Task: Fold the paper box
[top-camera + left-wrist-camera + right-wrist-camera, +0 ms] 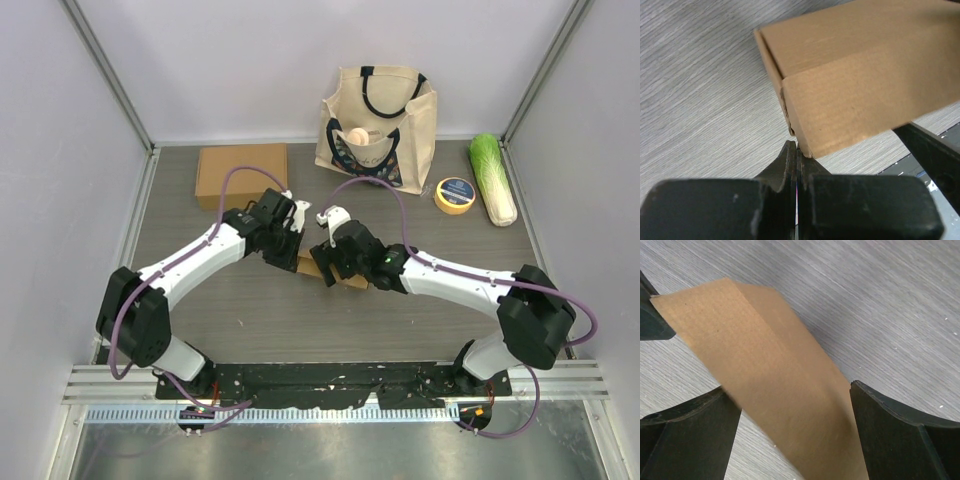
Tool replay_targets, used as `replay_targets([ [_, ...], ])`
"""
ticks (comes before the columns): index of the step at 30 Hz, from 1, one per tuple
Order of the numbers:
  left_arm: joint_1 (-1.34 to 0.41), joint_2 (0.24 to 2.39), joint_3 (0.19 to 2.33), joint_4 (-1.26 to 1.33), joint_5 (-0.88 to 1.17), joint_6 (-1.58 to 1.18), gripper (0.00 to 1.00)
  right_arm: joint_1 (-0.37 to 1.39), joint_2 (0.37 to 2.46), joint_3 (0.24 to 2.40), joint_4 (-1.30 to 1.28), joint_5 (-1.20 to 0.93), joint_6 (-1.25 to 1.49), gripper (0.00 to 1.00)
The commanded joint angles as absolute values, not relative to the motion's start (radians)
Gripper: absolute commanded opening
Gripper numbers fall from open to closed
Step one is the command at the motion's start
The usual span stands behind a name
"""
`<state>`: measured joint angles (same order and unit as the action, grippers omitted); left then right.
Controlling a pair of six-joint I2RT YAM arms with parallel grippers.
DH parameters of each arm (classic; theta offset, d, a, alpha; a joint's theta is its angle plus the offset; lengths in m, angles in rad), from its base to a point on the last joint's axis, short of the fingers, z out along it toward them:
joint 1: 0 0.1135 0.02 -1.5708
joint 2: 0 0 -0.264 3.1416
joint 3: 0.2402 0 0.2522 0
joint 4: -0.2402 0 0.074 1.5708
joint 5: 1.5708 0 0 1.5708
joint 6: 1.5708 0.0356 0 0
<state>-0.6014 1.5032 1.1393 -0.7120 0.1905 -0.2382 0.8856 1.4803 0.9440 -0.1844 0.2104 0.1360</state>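
The paper box is a small brown cardboard box at the table's centre, mostly covered by both grippers in the top view. My left gripper is shut with nothing between its fingers, and its tips touch the box's lower near corner. My right gripper stands wide open, straddling a slanted brown panel of the box. The panel reaches from one finger to the other finger. From above, the left gripper and right gripper meet at the box from opposite sides.
A second flat cardboard box lies at the back left. A canvas tote bag stands at the back centre, with a yellow tape roll and a napa cabbage to its right. Walls enclose the table on three sides.
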Motion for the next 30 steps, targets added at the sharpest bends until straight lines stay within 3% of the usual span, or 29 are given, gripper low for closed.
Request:
replay_targets([
  [1,-0.6,1.513,1.158,-0.677,0.178,-0.265,0.0,0.879,1.49,0.965,-0.274,0.186,0.185,0.9],
  [6,-0.6,1.494,1.161,-0.664,0.18,-0.288,0.0,0.877,1.431,1.011,-0.354,0.173,0.238,0.91],
  [12,-0.598,1.417,1.114,-0.629,0.114,-0.305,0.31,0.818,1.459,1.011,-0.322,0.135,0.198,0.91],
  [21,-0.591,1.373,1.02,-0.493,0.107,-0.406,0.4,0.68,1.459,0.999,-0.293,0.012,0.201,0.9],
  [27,-0.575,1.4,1.015,-0.368,0.207,-0.48,0.61,0.64,1.428,1.003,-0.316,-0.069,0.213,0.91],
  [30,-0.561,1.455,1.035,-0.302,0.293,-0.523,0.62,0.609,1.41,1.034,-0.368,-0.029,0.254,0.91],
])
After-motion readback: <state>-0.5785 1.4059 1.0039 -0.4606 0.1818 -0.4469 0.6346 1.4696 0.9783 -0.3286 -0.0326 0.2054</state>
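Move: The small paper box lies obliquely between the open fingers of the right hand, its middle about 1 cm back and 1 cm right of that hand and roughly 3 cm down. The left hand's shut fingertips are at its left end, with its middle some 9 cm to the right, level and 2 cm lower. From the right hand, the flat brown box lies about 23 cm ahead and 22 left, the tape roll 19 ahead and 28 right, both slightly below. Back and down about 2 cm, then forward and rightward, the right hand ends some 5 cm to its right, fingers still wide open and straddling the small box to carry it around clockwise, the wrist tipping about 10 degrees. The left hand stays almost in place, opens its shut fingers well past half, turns slightly counter-clockwise and comes free of the box end, finishing about 2 cm forward. ##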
